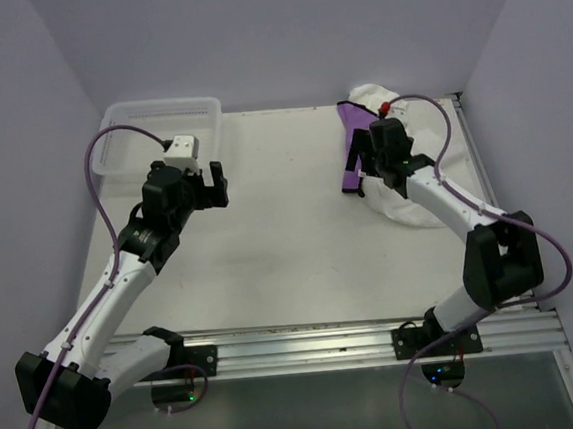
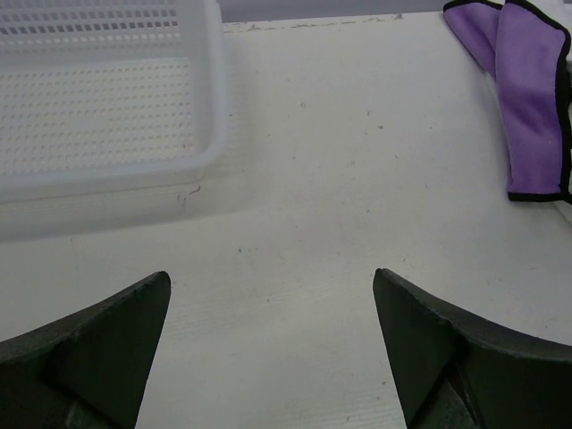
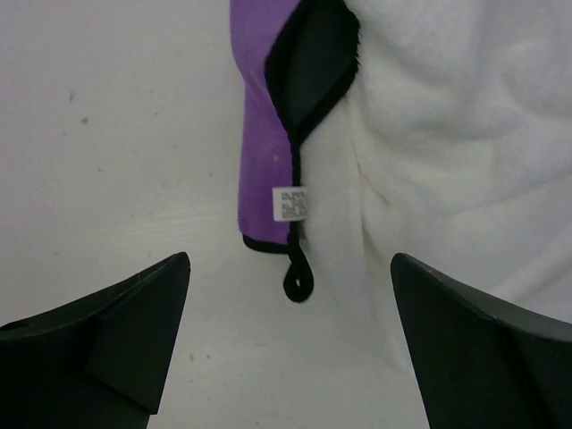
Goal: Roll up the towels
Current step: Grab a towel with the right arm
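The small purple towel [image 1: 351, 149] with dark trim lies crumpled at the back right, resting against the much larger fluffy white towel [image 1: 412, 209]. My right gripper [image 1: 368, 165] hovers open just above the purple towel's near end. In the right wrist view the purple towel [image 3: 261, 134] shows a white label and a black hanging loop [image 3: 298, 281], right between my spread right gripper [image 3: 290, 257] tips, with the white towel [image 3: 447, 116] beside it. My left gripper [image 1: 220, 185] stands open over bare table, holding nothing. The left wrist view shows the left gripper [image 2: 271, 274] wide apart, the purple towel [image 2: 532, 98] far right.
A white plastic mesh basket [image 1: 157, 110] stands at the back left corner, close behind the left gripper; its rim [image 2: 116, 183] fills the upper left of the left wrist view. Lilac walls enclose the table [image 1: 290, 254]. A metal rail [image 1: 337, 335] runs along the near edge.
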Motion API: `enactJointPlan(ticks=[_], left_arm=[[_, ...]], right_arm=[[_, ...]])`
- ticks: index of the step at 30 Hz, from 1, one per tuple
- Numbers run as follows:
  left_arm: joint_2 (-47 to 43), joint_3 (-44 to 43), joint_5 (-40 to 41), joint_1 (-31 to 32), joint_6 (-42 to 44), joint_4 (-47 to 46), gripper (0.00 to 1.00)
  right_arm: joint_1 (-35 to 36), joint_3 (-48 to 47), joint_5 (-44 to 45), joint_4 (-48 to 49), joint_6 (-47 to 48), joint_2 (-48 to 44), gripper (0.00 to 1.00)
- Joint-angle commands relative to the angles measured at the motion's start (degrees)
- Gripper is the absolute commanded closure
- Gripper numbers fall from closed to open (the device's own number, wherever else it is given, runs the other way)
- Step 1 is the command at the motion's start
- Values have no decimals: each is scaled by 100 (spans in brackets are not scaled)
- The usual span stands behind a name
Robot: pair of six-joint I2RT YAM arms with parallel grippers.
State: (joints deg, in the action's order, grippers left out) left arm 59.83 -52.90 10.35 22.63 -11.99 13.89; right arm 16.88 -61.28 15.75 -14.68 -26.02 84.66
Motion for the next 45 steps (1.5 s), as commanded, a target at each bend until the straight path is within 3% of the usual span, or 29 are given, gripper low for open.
enactJointPlan(ticks=[1, 7, 8, 11, 17, 22, 25, 37, 42, 45], left_arm=[[-130, -141, -173, 4, -75, -176, 0], [-86, -141, -174, 179, -40, -159, 0], [-103, -141, -165, 206, -23, -159, 0], [-121, -150, -121, 285, 3, -150, 0], [-77, -150, -165, 435, 47, -150, 0], [-33, -159, -156, 505, 56, -132, 0], [-16, -159, -156, 523, 56, -141, 0], [-42, -159, -121, 523, 91, -141, 0], [-200, -141, 72, 523, 127, -150, 0], [-297, -124, 222, 523, 144, -176, 0]], right_arm=[[166, -972, 200, 237, 378, 803, 2], [166, -2089, 737, 18, 422, 1991, 12], [157, -2195, 772, -9, 440, 2245, 21], [105, -2660, 781, -158, 405, 2677, 34], [-89, -3285, 421, -351, 203, 3521, 41], [-98, -3373, 333, -273, 326, 3540, 84], [-89, -3373, 262, -334, 387, 3295, 100], [253, -3470, -888, -746, 887, 1476, 100], [1088, -3374, -1082, -1142, 1108, 677, 100], [1606, -2655, -1118, -1169, 950, 132, 100]])
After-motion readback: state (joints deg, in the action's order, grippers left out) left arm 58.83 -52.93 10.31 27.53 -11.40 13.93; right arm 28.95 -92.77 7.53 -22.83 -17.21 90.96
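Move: The purple towel's middle lies about 13 cm ahead of the right hand, 2 cm to its left and 9 cm below. The towel's hanging loop, at its near end, is only 5 cm or so ahead, straight in line and roughly 10 cm down; the white towel pile centres about 10 cm ahead, 14 cm to the right and 8 cm below. From the left hand the purple towel is roughly 20 cm ahead, 37 cm to the right and 18 cm below. The right hand reaches forward about 12 cm, sinking some 8 cm mostly in the latter part, onto the purple towel and shuts its fingers to pinch the cloth, then climbs fast by about 25 cm while swinging left and drawing back, the wrist turning counter-clockwise and tipping its fingers upward. Meanwhile the left hand, open and empty, drifts about 3 cm to the right with a slight clockwise turn. ##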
